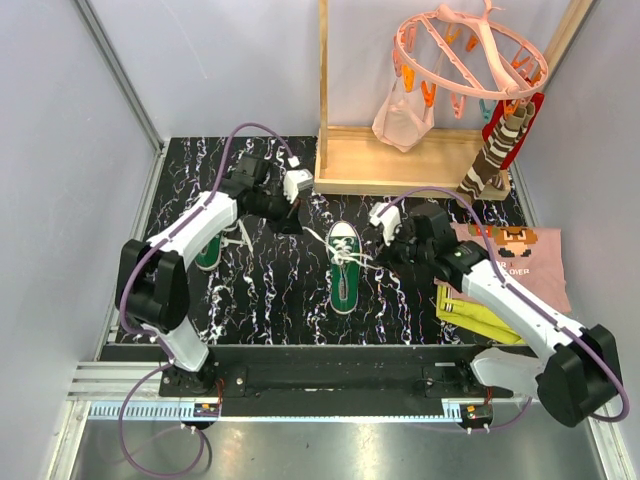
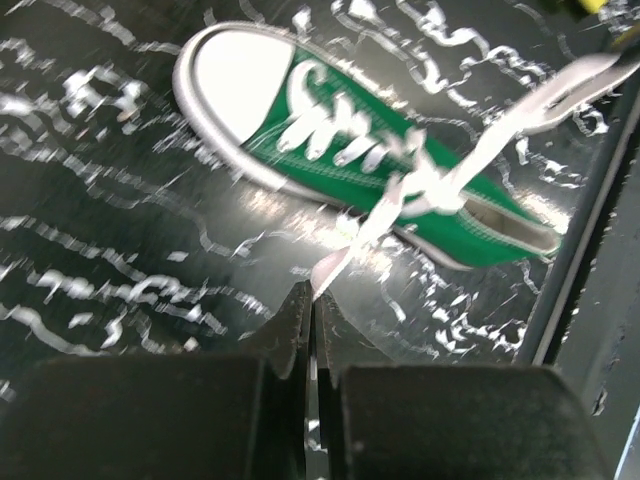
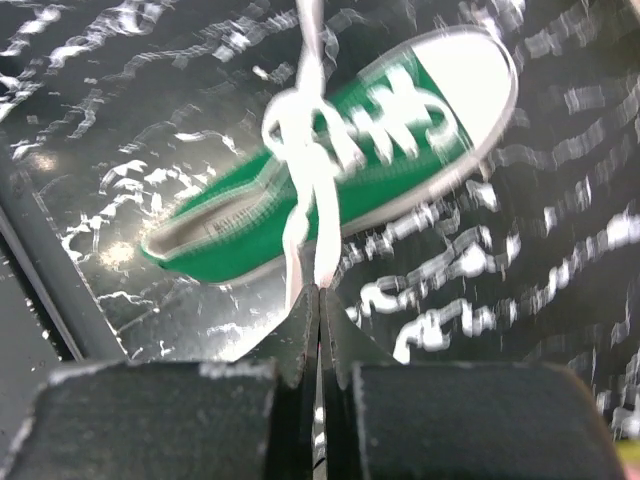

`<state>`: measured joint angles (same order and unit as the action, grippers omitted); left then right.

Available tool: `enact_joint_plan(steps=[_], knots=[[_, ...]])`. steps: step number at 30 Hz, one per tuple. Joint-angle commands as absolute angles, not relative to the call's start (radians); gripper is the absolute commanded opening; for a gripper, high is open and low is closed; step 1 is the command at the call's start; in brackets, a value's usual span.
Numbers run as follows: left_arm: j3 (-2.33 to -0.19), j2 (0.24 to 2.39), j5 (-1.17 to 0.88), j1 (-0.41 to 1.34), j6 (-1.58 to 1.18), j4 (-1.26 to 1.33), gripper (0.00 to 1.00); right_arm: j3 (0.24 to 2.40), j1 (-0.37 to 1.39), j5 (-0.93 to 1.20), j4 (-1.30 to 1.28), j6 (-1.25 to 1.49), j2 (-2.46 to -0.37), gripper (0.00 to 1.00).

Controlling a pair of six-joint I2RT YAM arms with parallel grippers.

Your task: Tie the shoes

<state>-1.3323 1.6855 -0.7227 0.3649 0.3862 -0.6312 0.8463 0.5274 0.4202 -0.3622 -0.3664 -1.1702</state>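
One green sneaker [image 1: 345, 268] lies on the black marbled mat, toe to the far side. Its white laces [image 1: 350, 258] are crossed in a knot over the tongue. My left gripper [image 1: 297, 220] is up-left of it, shut on one lace strand [image 2: 345, 255] that runs taut from the knot to its tips [image 2: 312, 292]. My right gripper [image 1: 386, 254] is just right of the shoe, shut on the other lace strand [image 3: 322, 235] at its tips [image 3: 320, 292]. The shoe fills both wrist views [image 2: 370, 160] [image 3: 330, 160]. The second green sneaker [image 1: 209, 251] lies at the left, partly hidden under my left arm.
A wooden rack [image 1: 400, 170] stands at the back, with a pink clip hanger [image 1: 470, 50], a pink cloth [image 1: 403, 118] and striped socks [image 1: 497, 150]. A pink printed T-shirt [image 1: 520, 260] and a yellow cloth [image 1: 478, 315] lie at the right. Grey walls close both sides.
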Motion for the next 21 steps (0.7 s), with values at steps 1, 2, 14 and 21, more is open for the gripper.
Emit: enact_joint_plan(steps=[1,2,14,21], knots=[[-1.319,1.625,-0.687,0.318,0.422,-0.658,0.00,0.822,0.492,0.302,-0.396,-0.221,-1.085,0.00],[-1.318,1.617,-0.680,0.311,0.419,-0.657,0.00,0.819,0.486,0.282,-0.400,-0.215,-1.071,0.00],[-1.284,1.580,-0.624,0.203,0.417,-0.650,0.00,0.761,0.445,0.094,-0.500,-0.275,-0.985,0.00],[-1.235,1.548,-0.545,0.154,0.448,-0.653,0.00,0.726,0.440,0.031,-0.542,-0.339,-0.972,0.00]])
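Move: Each shut gripper holds a lace end. From the left hand the loose lace knot lies about 11 cm right, 8 cm back and 7 cm below; from the right hand, some 9 cm left, 2 cm ahead and 7 cm below. The green shoe's middle sits beneath, roughly 2 cm back of the knot. The second shoe is about 24 cm left of the left hand, level with it; the pink shirt is some 33 cm right of the right hand. Still pinching the laces, both hands pull apart from the knot, left hand about 8 cm left, right 9 cm right. ##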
